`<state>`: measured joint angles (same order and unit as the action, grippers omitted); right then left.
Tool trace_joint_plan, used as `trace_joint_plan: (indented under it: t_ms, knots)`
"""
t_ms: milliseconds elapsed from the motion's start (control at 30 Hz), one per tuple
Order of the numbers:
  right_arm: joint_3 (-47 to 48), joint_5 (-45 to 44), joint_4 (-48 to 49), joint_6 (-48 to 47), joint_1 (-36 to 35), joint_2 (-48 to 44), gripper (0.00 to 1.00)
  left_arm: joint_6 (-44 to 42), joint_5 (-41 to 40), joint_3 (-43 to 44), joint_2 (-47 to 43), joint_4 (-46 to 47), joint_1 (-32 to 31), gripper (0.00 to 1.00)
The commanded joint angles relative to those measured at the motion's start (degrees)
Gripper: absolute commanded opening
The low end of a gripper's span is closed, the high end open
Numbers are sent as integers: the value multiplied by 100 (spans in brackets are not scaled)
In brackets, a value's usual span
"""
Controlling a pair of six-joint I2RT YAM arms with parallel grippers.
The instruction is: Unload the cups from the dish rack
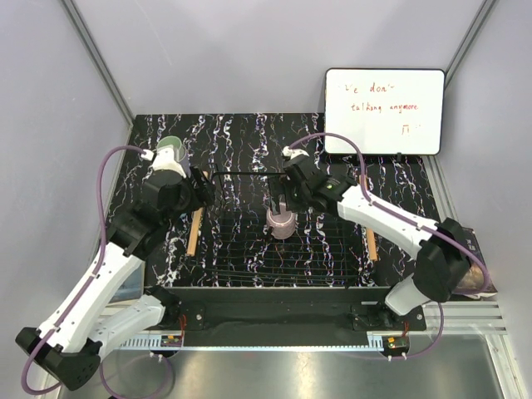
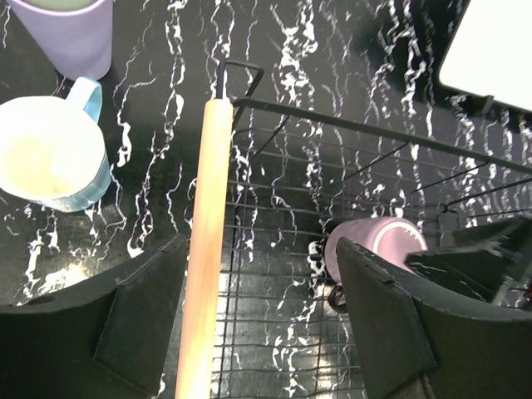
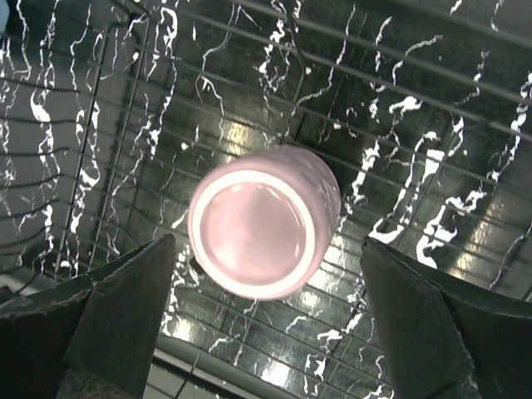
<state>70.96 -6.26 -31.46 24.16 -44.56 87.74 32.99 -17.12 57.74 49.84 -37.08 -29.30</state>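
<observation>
The dish rack (image 1: 241, 270) is a black wire basket with a wooden bar (image 2: 204, 241) along each side. One mauve cup (image 1: 281, 223) stands upside down inside it, base up (image 3: 259, 223). My right gripper (image 1: 281, 202) hovers over that cup, open; its fingers flank the cup without touching it (image 3: 268, 249). My left gripper (image 2: 259, 249) is open and empty over the rack's left wooden bar (image 1: 193, 233). On the table left of the rack stand a light blue mug (image 2: 50, 154) and a lavender cup (image 2: 71, 37) with pale green inside it (image 1: 170, 148).
A whiteboard (image 1: 384, 110) with red writing leans at the back right. The rack's raised wire rim (image 2: 332, 125) runs just ahead of the left gripper. Grey walls close in the table on three sides.
</observation>
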Motion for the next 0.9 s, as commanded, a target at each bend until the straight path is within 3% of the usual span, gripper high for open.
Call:
trace_joint_plan:
  t_ms: [0,867]
  knots:
    - [506,-437,-255,-105,-150,383,100,41,-168,-131,-150,561,-67,77]
    - [252,-156,-123,133,-343,1324,100,207,25,-579,-80,922,-296,78]
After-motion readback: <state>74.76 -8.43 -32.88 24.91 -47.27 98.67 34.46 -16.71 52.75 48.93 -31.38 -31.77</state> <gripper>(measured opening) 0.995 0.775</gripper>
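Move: The pink cup stands upside down in the rack, its middle about 2 cm ahead of the right hand, 3 cm to its left and some 8 cm below. The rack's far rail runs roughly 8 cm beyond the cup; the left wooden handle lies about 20 cm to the left of the cup, level with it. From the left hand the pink cup is some 4 cm ahead, 17 cm to the right and 18 cm down. Around the pink cup's upturned base the right hand sinks about 5 cm, edging some 2 cm to the left, its wrist tilting slightly to bring the wide-open fingers down either side of the cup. They stay open; whether a pad touches it can't be told. The empty left hand drifts a little right and down. ##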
